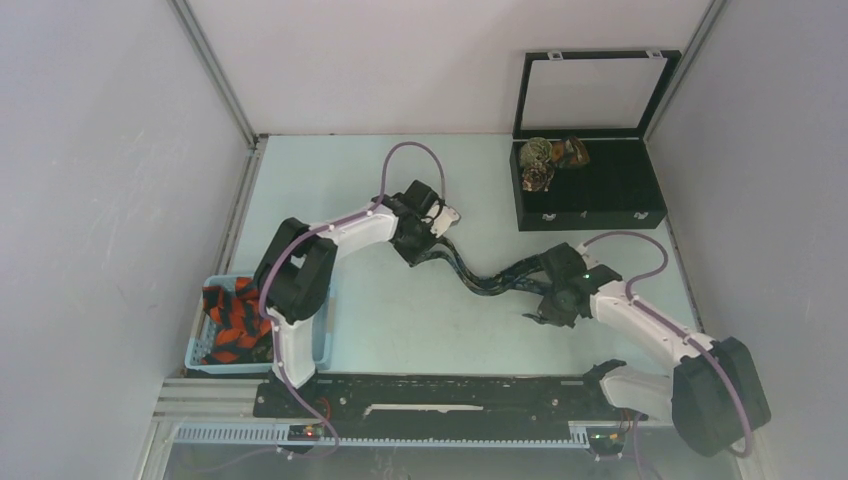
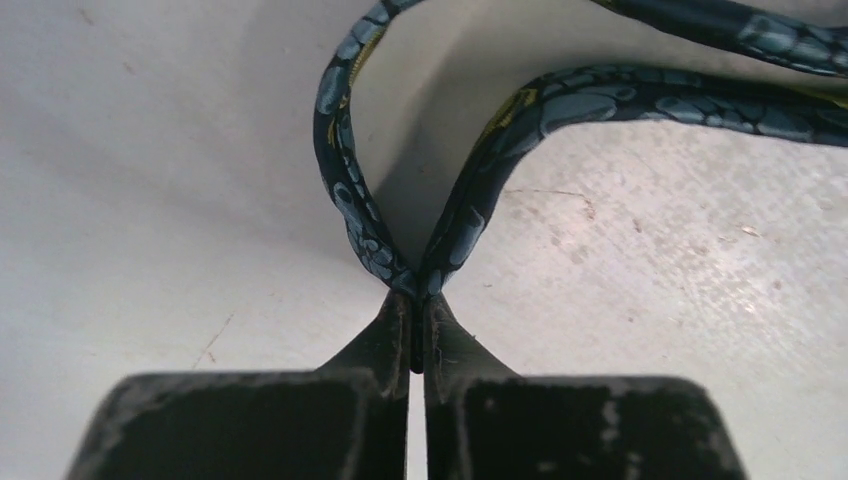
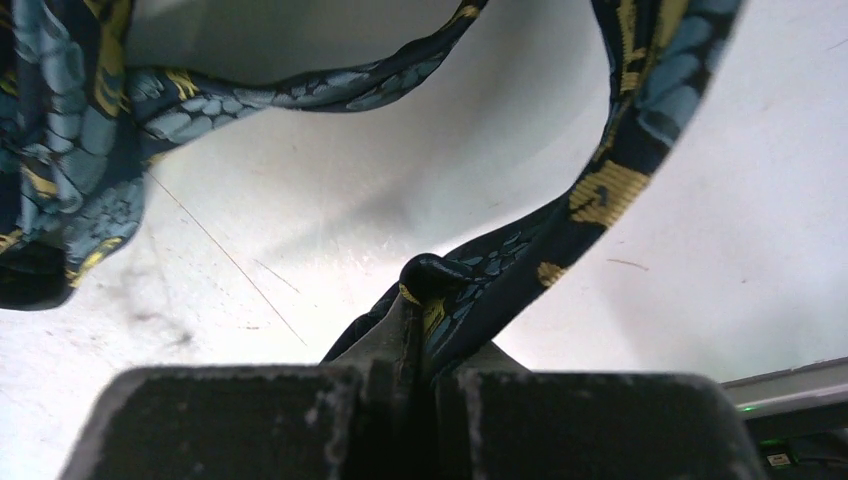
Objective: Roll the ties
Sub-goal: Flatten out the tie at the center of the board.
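A dark navy tie (image 1: 488, 277) with blue and yellow specks lies in a wavy line across the middle of the table, strung between both arms. My left gripper (image 1: 428, 247) is shut on its left part; in the left wrist view the tie (image 2: 350, 200) rises from the pinched fingertips (image 2: 415, 300) in a loop. At the tie's right end my right gripper (image 1: 548, 312) is shut on the fabric (image 3: 520, 260), which bends over the fingertips (image 3: 425, 300). Orange-red and black ties (image 1: 235, 318) lie heaped in the blue basket (image 1: 322, 335) at the left. Rolled ties (image 1: 548, 160) sit in the black case.
An open black case (image 1: 600, 195) with its lid raised stands at the back right. The blue basket sits beside the left arm's base. White walls close in the table on three sides. A rail (image 1: 440, 395) runs along the near edge.
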### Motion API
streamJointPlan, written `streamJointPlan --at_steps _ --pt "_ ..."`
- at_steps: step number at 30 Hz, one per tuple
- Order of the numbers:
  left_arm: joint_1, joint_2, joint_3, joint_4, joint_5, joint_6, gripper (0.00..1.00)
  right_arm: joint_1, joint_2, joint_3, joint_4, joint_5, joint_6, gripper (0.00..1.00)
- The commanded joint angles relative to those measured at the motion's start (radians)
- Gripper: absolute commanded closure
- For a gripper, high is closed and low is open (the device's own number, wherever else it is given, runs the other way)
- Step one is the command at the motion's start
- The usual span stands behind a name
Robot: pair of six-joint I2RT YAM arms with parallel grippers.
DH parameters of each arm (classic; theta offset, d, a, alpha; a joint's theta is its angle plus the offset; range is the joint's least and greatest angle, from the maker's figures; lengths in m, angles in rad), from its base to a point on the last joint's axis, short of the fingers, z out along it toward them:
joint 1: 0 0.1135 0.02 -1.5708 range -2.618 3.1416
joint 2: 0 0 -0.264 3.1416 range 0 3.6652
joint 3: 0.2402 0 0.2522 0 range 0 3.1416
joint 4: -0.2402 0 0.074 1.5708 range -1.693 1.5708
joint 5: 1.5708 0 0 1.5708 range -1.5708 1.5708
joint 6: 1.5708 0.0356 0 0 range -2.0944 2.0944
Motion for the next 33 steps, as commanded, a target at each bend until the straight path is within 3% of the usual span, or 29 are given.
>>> streamJointPlan --at_steps 1,5,14,22,24,28,30,32,33 --pt "0.014 -0.052 0.039 -0.048 0.124 0.002 1.0 -0.086 -0.072 0.007 -0.021 -0.023 -0.083 1.0" --pt "0.055 -0.162 -0.001 -0.033 0.293 -0.12 1.0 -0.186 -0.128 0.053 -0.073 -0.043 -0.148 1.0" --pt "0.091 -0.409 -0.16 -0.06 0.301 -0.269 1.0 -0.444 -0.229 0.135 -0.144 -0.12 -0.279 1.0" --pt "0.131 -0.589 -0.234 -0.075 0.346 -0.429 1.0 -0.632 -0.223 0.136 -0.118 -0.235 -0.3 0.99" --pt "0.155 -0.593 -0.241 -0.076 0.329 -0.449 1.0 -0.676 -0.2 0.136 -0.086 -0.266 -0.298 0.87" --pt "0.232 -0.501 -0.243 -0.079 0.395 -0.479 1.0 -0.819 -0.11 0.136 -0.009 -0.368 -0.297 0.77" --pt "0.253 -0.448 -0.241 -0.063 0.401 -0.492 1.0 -0.884 -0.061 0.138 0.019 -0.402 -0.275 0.66" --pt "0.272 -0.394 -0.226 -0.054 0.397 -0.506 1.0 -0.914 -0.018 0.142 0.068 -0.392 -0.242 0.6" --pt "0.284 -0.366 -0.218 -0.046 0.387 -0.52 1.0 -0.916 -0.004 0.147 0.094 -0.362 -0.219 0.51"
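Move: Between the two closed grippers, which already pinch the tie a couple of centimetres above the board, its sagging middle lies about 14 cm right of the left hand and 8 cm back. From the right hand that middle is roughly 15 cm left and 3 cm ahead; the black box is centred some 27 cm ahead and 6 cm right, with the rolled ties about 31 cm ahead and 4 cm left. Pulling the tie out between them, the right hand goes about 13 cm right, rising and edging forward, while the left keeps its pinch and lifts up to 12 cm, drawing back and then left before starting down. The left fingers swing towards the right and the wrist turns some 30 degrees counter-clockwise; the right turns about as much clockwise, sinks slightly and parts its fingers around the tie at the end. ##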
